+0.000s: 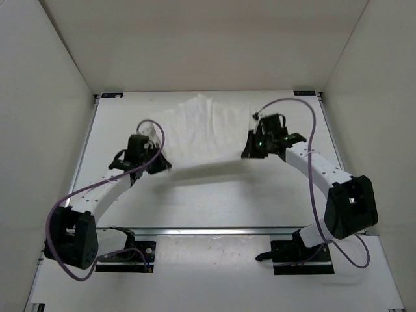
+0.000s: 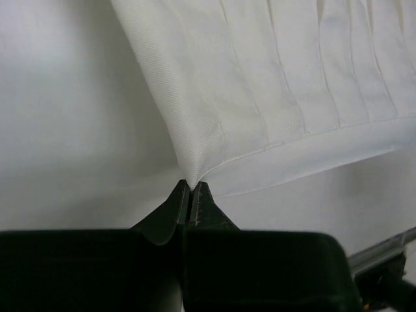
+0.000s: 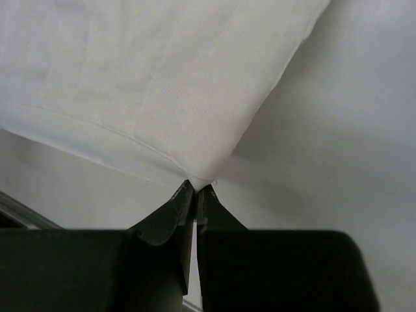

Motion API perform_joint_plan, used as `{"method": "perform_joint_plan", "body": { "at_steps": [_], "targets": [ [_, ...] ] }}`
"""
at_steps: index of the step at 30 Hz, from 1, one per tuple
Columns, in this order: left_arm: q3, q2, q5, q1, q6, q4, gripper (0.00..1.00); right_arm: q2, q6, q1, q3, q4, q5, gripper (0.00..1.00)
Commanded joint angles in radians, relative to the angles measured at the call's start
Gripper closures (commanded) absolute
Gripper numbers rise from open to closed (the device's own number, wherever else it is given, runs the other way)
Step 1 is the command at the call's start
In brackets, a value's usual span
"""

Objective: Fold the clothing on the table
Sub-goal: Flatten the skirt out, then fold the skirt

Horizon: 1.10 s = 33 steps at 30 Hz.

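Note:
The clothing is a thin white creased cloth spread over the far middle of the table, its near edge lifted and stretched between my two grippers. My left gripper is shut on the near left corner of the clothing; its black fingertips pinch the corner point. My right gripper is shut on the near right corner of the clothing, with the fingertips closed on the hem. The far edge of the cloth still lies on the table.
White enclosure walls stand on the left, right and back. A metal rail crosses the table near the arm bases. Purple cables loop off both arms.

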<state>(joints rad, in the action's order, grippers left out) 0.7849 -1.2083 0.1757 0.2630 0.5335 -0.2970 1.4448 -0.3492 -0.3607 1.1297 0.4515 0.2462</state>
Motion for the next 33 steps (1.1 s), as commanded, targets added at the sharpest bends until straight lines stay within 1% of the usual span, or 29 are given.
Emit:
{"method": "perform_joint_plan", "body": {
  "at_steps": [1,3,6,10,13,17,19,23,27,29,31,33],
  "targets": [
    [-0.163,0.006,0.022,0.025,0.032,-0.024,1.0,0.009,-0.025,-0.026,-0.157,0.015,0.03,1.0],
    [-0.217,0.019,0.04,0.054,0.034,-0.05,1.0,-0.006,-0.034,-0.035,-0.211,0.035,0.041,1.0],
    [-0.259,0.058,0.054,0.088,0.033,-0.112,1.0,-0.035,-0.033,-0.043,-0.277,0.085,0.047,1.0],
    [-0.273,0.177,0.032,0.102,0.033,-0.195,1.0,-0.089,-0.053,-0.066,-0.317,0.176,0.035,1.0],
    [-0.279,0.295,0.018,0.107,0.039,-0.302,1.0,-0.153,-0.082,-0.095,-0.344,0.232,0.019,1.0],
    [-0.28,0.407,0.027,0.105,0.072,-0.387,1.0,-0.298,-0.161,-0.13,-0.41,0.279,0.011,1.0],
    [-0.295,0.493,0.033,0.117,0.092,-0.41,1.0,-0.372,-0.194,-0.142,-0.45,0.303,0.015,1.0],
    [-0.334,0.608,0.047,0.128,0.137,-0.484,1.0,-0.55,-0.241,-0.156,-0.522,0.366,0.022,1.0],
    [-0.36,0.743,0.085,0.137,0.189,-0.54,1.0,-0.711,-0.229,-0.121,-0.545,0.452,0.068,1.0],
    [-0.345,0.786,0.096,0.13,0.207,-0.562,1.0,-0.738,-0.218,-0.08,-0.529,0.515,0.093,1.0],
    [-0.314,0.779,0.107,0.117,0.224,-0.551,1.0,-0.744,-0.185,-0.044,-0.484,0.558,0.12,1.0],
    [-0.271,0.735,0.116,0.104,0.218,-0.49,1.0,-0.723,-0.15,0.015,-0.408,0.569,0.143,1.0]
  ]
}}
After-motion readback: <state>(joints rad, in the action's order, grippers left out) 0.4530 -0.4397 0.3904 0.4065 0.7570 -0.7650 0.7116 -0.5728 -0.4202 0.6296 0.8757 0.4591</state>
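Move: Each hand holds a near corner of the skirt's waist edge in the air, some 30 cm apart. The near table rail, towards which they draw it, runs about 25 cm straight back of the left hand and 12 cm below, and about 28 cm straight back of the right hand and 15 cm below. The skirt's far hem has its middle some 26 cm ahead of and 16 cm right of the left hand; from the right hand, roughly 23 cm ahead and 16 cm left. Both hands, still pinching the skirt's near corners with shut fingers, swing down and back together towards the near rail, dropping about 10 cm within the first instants while the fingertips tip down some 20 degrees. They then keep pulling the skirt back over the table, more slowly and gradually rising again, the left ending roughly 19 cm back and the right about 23 cm back, with the held edge stretched between them well above the table. ##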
